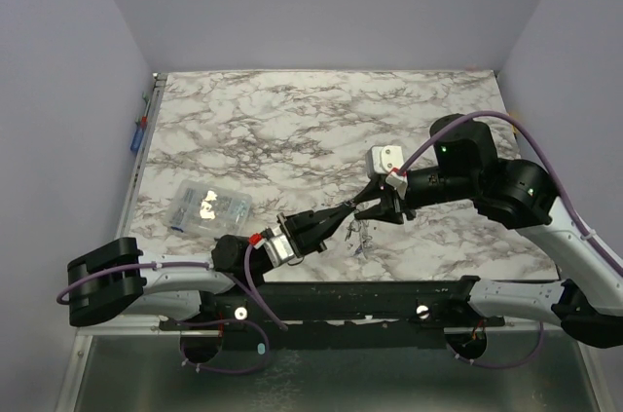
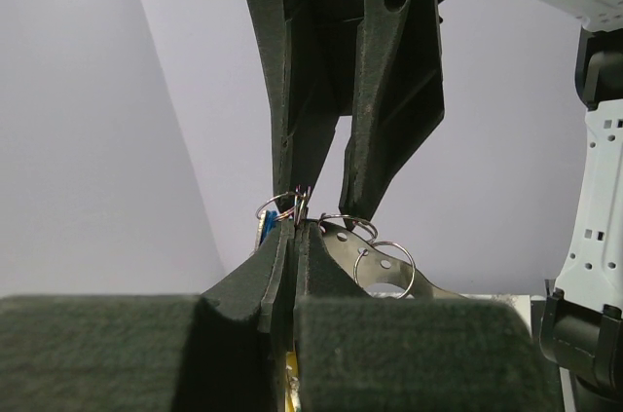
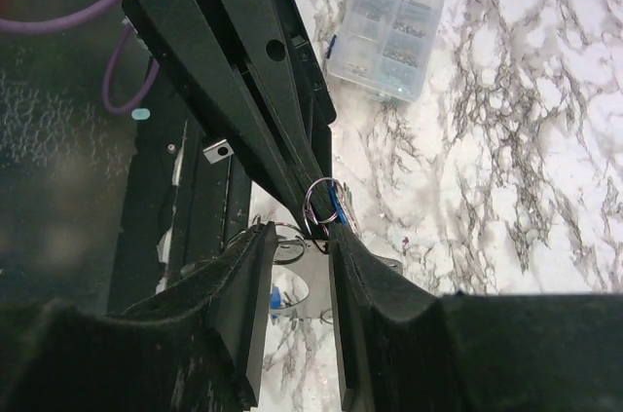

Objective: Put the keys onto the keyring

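My left gripper [image 1: 343,211] [image 2: 293,227] is shut on a thin wire ring [image 3: 324,200], the keyring as far as I can tell. The ring loops round its tips. A blue key [image 3: 338,208] [image 2: 263,227] hangs beside it, and a yellow piece [image 2: 288,373] shows low between the jaws. My right gripper [image 1: 365,206] [image 3: 300,237] faces it tip to tip. Its jaws stand part-way apart with a silvery holed metal plate [image 3: 310,280] [image 2: 338,248] spanning the gap. More wire rings [image 2: 415,271] hang from the plate. Small keys [image 1: 362,234] dangle under both grippers above the table.
A clear plastic box of small parts [image 1: 206,206] [image 3: 384,32] lies on the marble table [image 1: 292,130], left of the grippers. The black base rail [image 1: 370,297] runs along the near edge. Blue and red items [image 1: 138,134] sit at the left edge.
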Available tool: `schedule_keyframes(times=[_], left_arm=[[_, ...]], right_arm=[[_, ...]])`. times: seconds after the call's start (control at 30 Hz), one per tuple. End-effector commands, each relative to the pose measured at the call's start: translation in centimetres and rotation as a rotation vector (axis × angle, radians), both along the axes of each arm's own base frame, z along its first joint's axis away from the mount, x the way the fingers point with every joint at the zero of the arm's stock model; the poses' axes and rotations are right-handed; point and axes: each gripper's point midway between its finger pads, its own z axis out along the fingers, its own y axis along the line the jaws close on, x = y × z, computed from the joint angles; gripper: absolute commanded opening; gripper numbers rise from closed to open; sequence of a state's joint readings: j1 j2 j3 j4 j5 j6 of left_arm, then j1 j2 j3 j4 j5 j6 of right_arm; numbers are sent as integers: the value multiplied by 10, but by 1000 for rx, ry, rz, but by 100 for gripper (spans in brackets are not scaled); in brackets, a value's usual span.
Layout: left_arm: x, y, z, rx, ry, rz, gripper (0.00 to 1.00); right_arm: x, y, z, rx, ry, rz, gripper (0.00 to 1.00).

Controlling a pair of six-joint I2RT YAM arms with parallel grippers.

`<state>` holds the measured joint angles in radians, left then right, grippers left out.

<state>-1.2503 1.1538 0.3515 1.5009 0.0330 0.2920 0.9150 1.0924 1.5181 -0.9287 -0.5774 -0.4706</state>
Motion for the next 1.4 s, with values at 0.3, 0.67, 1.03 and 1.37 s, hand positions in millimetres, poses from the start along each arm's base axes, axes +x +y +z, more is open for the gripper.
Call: schedule_keyframes(times=[0.3, 0.67, 1.03, 1.37], left_arm=[[-23, 46, 75, -312, -125, -37, 0], [-28, 40, 72, -294, -140, -73, 0], [-31, 31, 69, -276, -145, -103, 0], [-21, 35, 62, -272, -111, -50, 3]], right_arm=[[18, -10, -15, -56, -60, -96, 29], [24, -7, -16, -64, -75, -108, 19], [36, -7, -22, -79, -107, -148, 1], [51, -16, -25, -91, -187, -216, 1]])
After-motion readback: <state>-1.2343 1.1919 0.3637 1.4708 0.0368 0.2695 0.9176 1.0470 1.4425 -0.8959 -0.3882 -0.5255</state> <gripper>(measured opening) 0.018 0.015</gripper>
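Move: The keyring's loop, pinched in my left fingertips, pokes out about 1 cm to the right of and 1 cm above my left hand. From my open right hand that loop lies some 2 cm ahead and 1 cm to the left, about level. The blue key sits roughly 1 cm ahead of the loop and 1 cm lower; the metal plate with its other rings hangs about 2 cm back from the loop and 4 cm below it. I bring my part-open right fingers forward about 3 cm, also down and to the right, onto the keyring's loop, shutting them in two stages until they pinch the wire beside my left fingertips. My left hand keeps its shut grip and eases a centimetre or so down and to the right; my right wrist turns about 10 degrees. ##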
